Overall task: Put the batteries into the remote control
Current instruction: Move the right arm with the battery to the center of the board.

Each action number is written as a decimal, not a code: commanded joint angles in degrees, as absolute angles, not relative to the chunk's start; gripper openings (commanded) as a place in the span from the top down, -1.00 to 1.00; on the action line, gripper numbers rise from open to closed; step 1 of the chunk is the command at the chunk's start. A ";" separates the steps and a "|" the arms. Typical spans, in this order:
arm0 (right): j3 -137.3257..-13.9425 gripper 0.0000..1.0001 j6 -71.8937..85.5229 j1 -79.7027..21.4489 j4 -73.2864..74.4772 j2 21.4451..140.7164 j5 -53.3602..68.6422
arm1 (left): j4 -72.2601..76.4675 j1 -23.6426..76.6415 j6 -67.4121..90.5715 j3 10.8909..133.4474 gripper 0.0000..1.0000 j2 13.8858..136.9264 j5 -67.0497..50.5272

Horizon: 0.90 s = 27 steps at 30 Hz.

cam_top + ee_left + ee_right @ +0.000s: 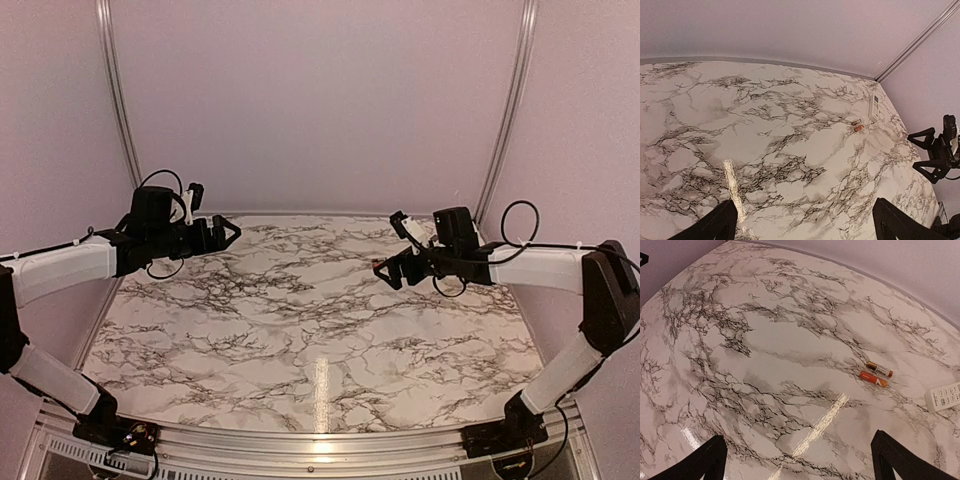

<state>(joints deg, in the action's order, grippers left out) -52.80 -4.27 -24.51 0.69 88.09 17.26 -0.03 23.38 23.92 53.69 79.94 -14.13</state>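
Two batteries lie side by side on the marble tabletop, one copper and black (pixel 878 370), the other orange (pixel 873 379). They show small in the left wrist view as well (pixel 857 125). The white remote control (pixel 945 396) lies just beyond them, cut off by the frame edge; in the left wrist view the remote control (pixel 873 107) sits near the back right corner. My right gripper (pixel 800 460) is open and empty, hovering short of the batteries. My left gripper (pixel 805 225) is open and empty over the left side, far from them. The overhead view shows both grippers raised: left (pixel 232 232), right (pixel 385 272).
The marble tabletop (pixel 300 330) is enclosed by pale walls with metal corner rails (pixel 505 110). The right arm (pixel 940 150) shows at the right edge of the left wrist view. A bright glare streak (pixel 825 422) lies on the table ahead of my right gripper.
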 commanded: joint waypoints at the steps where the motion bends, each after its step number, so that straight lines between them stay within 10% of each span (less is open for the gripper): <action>1: -56.62 -0.97 -6.04 -23.03 2.10 89.86 19.55 | 2.51 23.69 22.93 53.10 -0.98 80.89 -13.58; 17: -80.82 -0.97 -2.53 -14.97 8.70 111.29 27.17 | 4.27 23.72 23.93 52.21 -0.98 81.54 -16.15; 27: -97.37 -0.31 4.41 -14.94 14.27 126.01 24.51 | 5.84 23.71 25.24 51.18 -0.98 81.01 -16.88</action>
<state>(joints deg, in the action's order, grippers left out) -91.96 0.82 -15.11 10.44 122.43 25.32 3.27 23.38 24.73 52.18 81.41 -15.99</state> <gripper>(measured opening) 0.717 0.989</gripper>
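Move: Two batteries lie side by side on the table, about 16 cm ahead of my empty right hand, 1 cm to its right and 14 cm below. The copper-and-black one is some 17 cm ahead, the orange one 2 cm nearer to me. The remote lies about 21 cm ahead of that hand and 13 cm to its right. From my left hand the copper-and-black battery is roughly 15 cm ahead, 38 cm to the right and 20 cm down. I send my right hand forward about 16 cm towards the pair of batteries, almost level at first, then sinking some 4 cm over the last stretch as the fingers tip down roughly 10 degrees. The wide-open fingers start to narrow, down to about three quarters, still empty and well above the table. ##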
